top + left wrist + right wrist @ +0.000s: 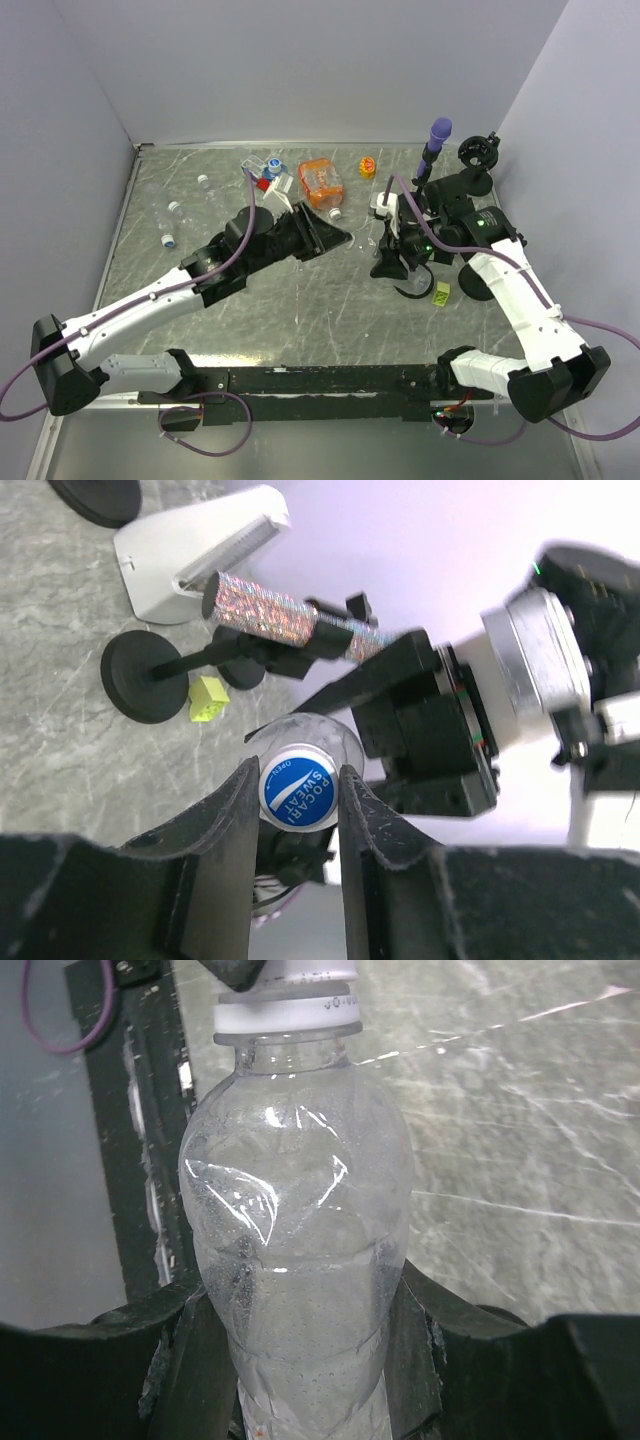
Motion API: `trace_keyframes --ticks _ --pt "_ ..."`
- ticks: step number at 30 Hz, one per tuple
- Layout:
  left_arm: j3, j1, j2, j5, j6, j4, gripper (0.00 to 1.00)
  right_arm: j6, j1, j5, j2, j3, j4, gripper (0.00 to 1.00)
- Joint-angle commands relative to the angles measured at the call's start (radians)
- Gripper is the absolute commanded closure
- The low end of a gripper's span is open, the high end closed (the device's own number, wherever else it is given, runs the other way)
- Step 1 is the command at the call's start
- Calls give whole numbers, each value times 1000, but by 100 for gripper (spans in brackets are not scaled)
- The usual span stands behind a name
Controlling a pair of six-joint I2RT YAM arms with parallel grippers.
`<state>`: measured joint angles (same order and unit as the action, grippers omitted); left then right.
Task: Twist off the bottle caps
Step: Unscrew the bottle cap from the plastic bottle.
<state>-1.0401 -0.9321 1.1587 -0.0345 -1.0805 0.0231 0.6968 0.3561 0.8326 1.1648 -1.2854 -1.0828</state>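
Observation:
A clear plastic bottle (298,1230) is held off the table between both arms. My right gripper (300,1305) is shut on its body, one finger against each side. The bottle's cap (298,786), white-sided with a blue printed top, faces the left wrist camera. My left gripper (298,778) is shut on that cap, with a black finger touching each side of it. In the right wrist view the white neck ring (288,1010) shows at the top, with a dark left finger over the cap. From above, the left gripper (338,238) and right gripper (392,255) meet mid-table.
Several more clear capped bottles (205,185) lie at the back left beside an orange container (321,182). A purple-topped black stand (437,140) rises at the back right. A white block (200,550), a glittery stick (290,615) and a small yellow-green block (441,293) lie near the right arm.

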Motion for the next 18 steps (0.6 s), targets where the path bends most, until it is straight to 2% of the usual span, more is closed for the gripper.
trace_keyframes --ticks 1,7,8,9,11,13,15,18 --pt "-93 7 24 31 -177 92 99 -100 -5 -69 9 -61 89 95" --pt "-112 30 41 91 -194 100 97 -134 -5 -76 33 -80 104 95" --pt "-112 38 41 94 -188 95 87 -137 -5 -79 35 -81 106 95" --pt "-112 45 39 90 -176 81 72 -137 -6 -78 36 -84 103 95" --pt "-107 84 35 44 -148 43 34 -137 -5 -67 45 -94 98 95" --pt "-100 133 24 -36 -113 6 14 -123 -8 -40 55 -101 86 95" --pt "-87 177 -11 -77 -69 -12 2 -120 -14 -24 61 -98 84 95" --pt "-63 242 -74 -192 81 -53 3 -105 -29 11 61 -95 77 95"
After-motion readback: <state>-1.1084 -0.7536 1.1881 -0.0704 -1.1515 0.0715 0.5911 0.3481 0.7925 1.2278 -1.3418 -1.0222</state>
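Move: The bottle cap already sits between your left fingertips, about 1 cm ahead and 1 cm right of the hand point, level with it. The bottle body lies some 9 cm to its right and 1 cm back, in the right gripper. From the left hand, the orange bottle is about 25 cm ahead, 5 left; the near stand base some 15 right, 2 back; both some 30 below. From the right hand the cap is about 8 cm left, 2 ahead, 3 above. Finish the small twist on the cap while carrying it forward, then spread the left fingers from their pinch to almost fully open and let go. Bring the left gripper clear, forward and then also left, about 7 cm in all. Keep the right grip on the bottle and carry it forward about 3 cm, swinging it some 5 degrees clockwise. ##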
